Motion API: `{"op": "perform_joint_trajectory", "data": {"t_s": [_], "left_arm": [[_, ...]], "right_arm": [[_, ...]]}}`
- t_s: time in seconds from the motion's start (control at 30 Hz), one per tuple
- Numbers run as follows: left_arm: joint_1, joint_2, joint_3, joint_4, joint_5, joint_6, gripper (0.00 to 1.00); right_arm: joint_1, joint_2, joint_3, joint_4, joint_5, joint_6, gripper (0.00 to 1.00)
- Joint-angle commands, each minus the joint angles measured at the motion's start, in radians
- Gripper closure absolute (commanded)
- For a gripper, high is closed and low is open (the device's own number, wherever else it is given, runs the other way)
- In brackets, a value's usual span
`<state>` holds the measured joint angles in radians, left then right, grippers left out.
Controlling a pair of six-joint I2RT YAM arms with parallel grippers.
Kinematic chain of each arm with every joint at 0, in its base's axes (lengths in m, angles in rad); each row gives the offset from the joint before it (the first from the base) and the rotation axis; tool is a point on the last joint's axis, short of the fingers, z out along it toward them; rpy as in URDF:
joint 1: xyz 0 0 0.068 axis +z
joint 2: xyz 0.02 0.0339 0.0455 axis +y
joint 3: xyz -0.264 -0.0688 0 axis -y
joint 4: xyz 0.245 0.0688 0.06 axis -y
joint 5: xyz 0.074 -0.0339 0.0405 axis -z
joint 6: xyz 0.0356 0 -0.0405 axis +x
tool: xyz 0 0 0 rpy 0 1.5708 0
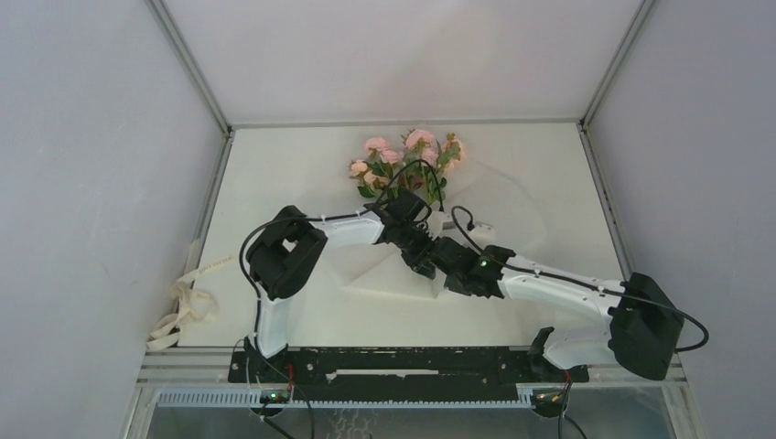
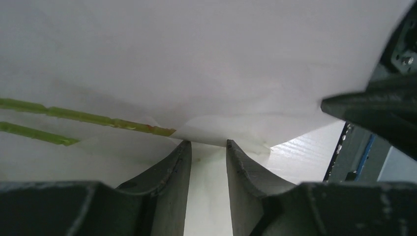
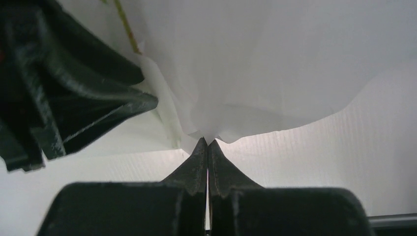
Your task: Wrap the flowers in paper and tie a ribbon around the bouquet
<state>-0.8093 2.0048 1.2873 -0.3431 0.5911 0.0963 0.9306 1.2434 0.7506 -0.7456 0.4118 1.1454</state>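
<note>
The flowers [image 1: 407,155], pale-pink roses with green leaves, lie at the back centre on the white paper [image 1: 512,206]. The paper spreads right and forward under both arms. In the left wrist view two green stems [image 2: 74,115] run under a paper fold [image 2: 221,73] that rests against the fingertips of my left gripper [image 2: 206,143]. Its jaws stand apart over smooth paper, pinching nothing I can see. My right gripper [image 3: 208,141] is shut on a puckered edge of the paper [image 3: 275,64]. Both grippers, left [image 1: 418,259] and right [image 1: 443,258], meet mid-table. The ribbon [image 1: 188,306] lies looped at the left edge.
Grey walls enclose the table [image 1: 302,174] on three sides. The black base rail [image 1: 403,361] runs along the near edge. Black cables [image 1: 430,178] arc over the flower stems. The two wrists are crowded close together.
</note>
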Motion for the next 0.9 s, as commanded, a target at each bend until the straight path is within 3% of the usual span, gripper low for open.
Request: {"op": "perform_joint_trajectory", "data": {"t_s": [0.0,0.13,0.37,0.57,0.87], "left_arm": [[0.054,0.048,0.017,0.019,0.013,-0.056,0.62],[0.066,0.047,0.0,0.033,0.043,-0.064,0.62],[0.12,0.015,-0.019,0.035,0.111,-0.06,0.62],[0.196,-0.083,0.0,-0.048,0.162,-0.003,0.56],[0.383,-0.302,-0.009,-0.058,0.178,-0.016,0.38]], "right_arm": [[0.081,0.102,0.141,-0.117,0.175,-0.132,1.0],[0.191,0.234,0.292,-0.21,0.327,-0.235,1.0],[0.368,0.483,0.452,-0.129,0.401,-0.644,1.0],[0.404,0.592,0.492,-0.104,0.385,-0.772,1.0],[0.406,0.689,0.541,-0.06,0.363,-0.9,1.0]]}}
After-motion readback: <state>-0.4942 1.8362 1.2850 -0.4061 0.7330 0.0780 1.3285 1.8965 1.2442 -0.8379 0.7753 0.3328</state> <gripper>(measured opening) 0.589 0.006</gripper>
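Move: The stem ends, which the paper held by the right fingers is to cross, lie about 7 cm ahead and 7 cm to the left of the right hand, some 5 cm below. The paper's lower corner is roughly 5 cm to its left, level with it and also about 5 cm below. From the left hand, the stem ends are close, about 2 cm ahead and 1 cm left, 2 cm lower; the flower heads stand some 25 cm ahead and 4 cm left. Leftward in a low arc, the right hand carries the pinched paper edge about 10 cm across the stem ends, rising some 3 cm, then sinking slightly below its starting height while swinging about 55 degrees counter-clockwise and rolling over. The left hand first creeps forward along the paper, then lifts off it, going forward, left and up, about 8 cm each way, fingers opening wider. ##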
